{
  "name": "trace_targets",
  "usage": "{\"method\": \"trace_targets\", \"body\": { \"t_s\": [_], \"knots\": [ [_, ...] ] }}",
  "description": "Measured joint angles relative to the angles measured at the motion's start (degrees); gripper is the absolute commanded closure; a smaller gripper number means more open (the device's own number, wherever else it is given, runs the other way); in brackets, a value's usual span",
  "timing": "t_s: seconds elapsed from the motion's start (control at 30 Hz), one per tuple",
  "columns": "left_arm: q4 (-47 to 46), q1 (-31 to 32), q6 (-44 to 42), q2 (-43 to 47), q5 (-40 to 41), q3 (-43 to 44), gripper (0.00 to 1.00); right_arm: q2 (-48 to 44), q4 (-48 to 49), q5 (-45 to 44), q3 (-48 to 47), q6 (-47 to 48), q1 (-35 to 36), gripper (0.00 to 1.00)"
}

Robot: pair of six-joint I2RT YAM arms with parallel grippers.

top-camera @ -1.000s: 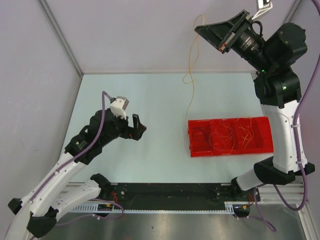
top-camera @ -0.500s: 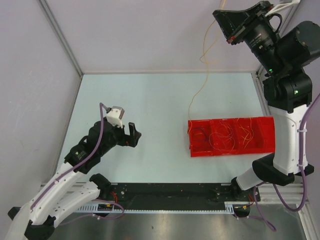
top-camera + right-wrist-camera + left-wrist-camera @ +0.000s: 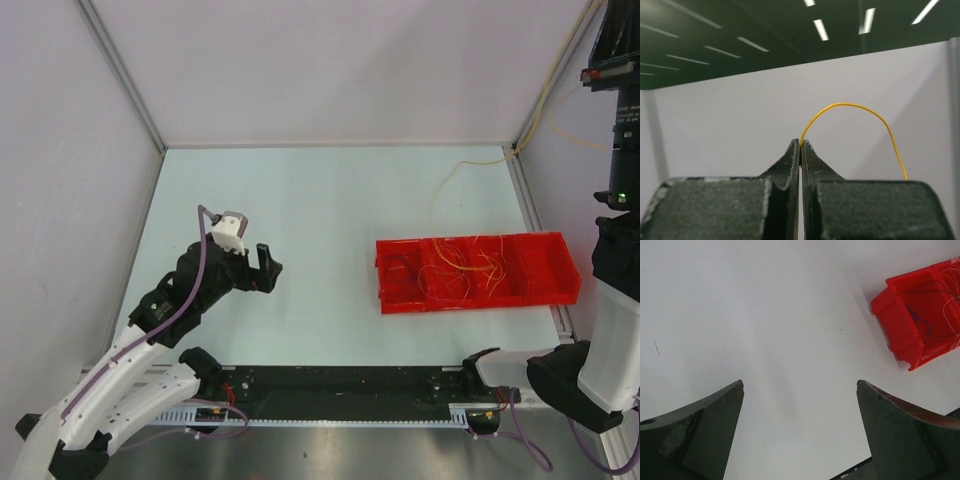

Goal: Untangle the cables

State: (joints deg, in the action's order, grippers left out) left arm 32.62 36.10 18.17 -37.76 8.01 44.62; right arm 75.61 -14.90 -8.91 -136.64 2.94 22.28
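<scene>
A red tray (image 3: 560,285) at the right of the table holds the cables (image 3: 455,272), thin loops of orange, yellow, red and dark wire. One yellow cable (image 3: 462,164) rises out of the tray and runs up and right to my right arm (image 3: 612,60), at the frame's top right corner. In the right wrist view my right gripper (image 3: 801,142) is shut on that yellow cable (image 3: 850,104), which arcs away from its fingertips. My left gripper (image 3: 266,262) hovers open over bare table left of the tray, nothing between its fingers (image 3: 800,385). The tray's end (image 3: 900,315) shows there, with a dark cable (image 3: 920,322).
Pale walls enclose the table on the left, back and right. A black rail (image 3: 330,385) with the arm bases runs along the near edge. The right arm's white column (image 3: 615,340) stands just right of the tray.
My right arm has swung right and upward toward the frame's corner, drawing the yellow cable out along the table's back right. My left gripper has drawn back slightly to the left.
</scene>
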Motion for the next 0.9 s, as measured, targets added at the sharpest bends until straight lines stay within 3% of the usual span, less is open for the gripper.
{"method": "trace_targets", "body": {
  "t_s": [0.3, 0.43, 0.63, 0.9],
  "knots": [
    [-0.4, 0.0, 0.0, -1.3, -0.2, 0.0, 0.0, 2.8, 6.1, -18.5, 3.7, 20.8, -0.7, 1.0],
    [-0.4, 0.0, 0.0, -1.6, -0.5, -0.1, 0.0, 4.5, 7.4, -22.9, 7.5, 25.5, -6.1, 1.0],
    [-0.4, 0.2, 0.0, -2.8, -0.7, -0.1, 0.0, 3.9, 4.8, -20.9, 14.3, 19.1, -23.0, 1.0],
    [-0.4, 0.9, 0.0, -3.9, -0.5, -0.1, 0.0, 0.7, 1.1, -5.9, 22.1, 2.3, -45.2, 1.0]
  ]
}}
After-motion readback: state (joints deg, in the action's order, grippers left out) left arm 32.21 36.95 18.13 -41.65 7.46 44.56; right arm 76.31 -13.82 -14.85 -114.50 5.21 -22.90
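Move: The empty end compartment of the red box, the likely place for the held yellow cable, lies about 73 cm below the right hand, roughly 8 cm ahead and 28 cm to its right. At the same depth and 8 cm ahead, the compartment with yellow cable in it is some 17 cm right and the one with red cable about 5 cm right. From the left hand, the end compartment is around 65 cm right, 9 cm ahead and 18 cm below. The yellow cable, still pinched in the shut right fingers high above the table, is swept about 24 cm to the right, with some 10 cm of forward travel early on, and sinks about 13 cm towards the box's right end. On the way the hand swings clockwise by roughly 50 degrees and its upward-pointing fingers tip down towards level. ##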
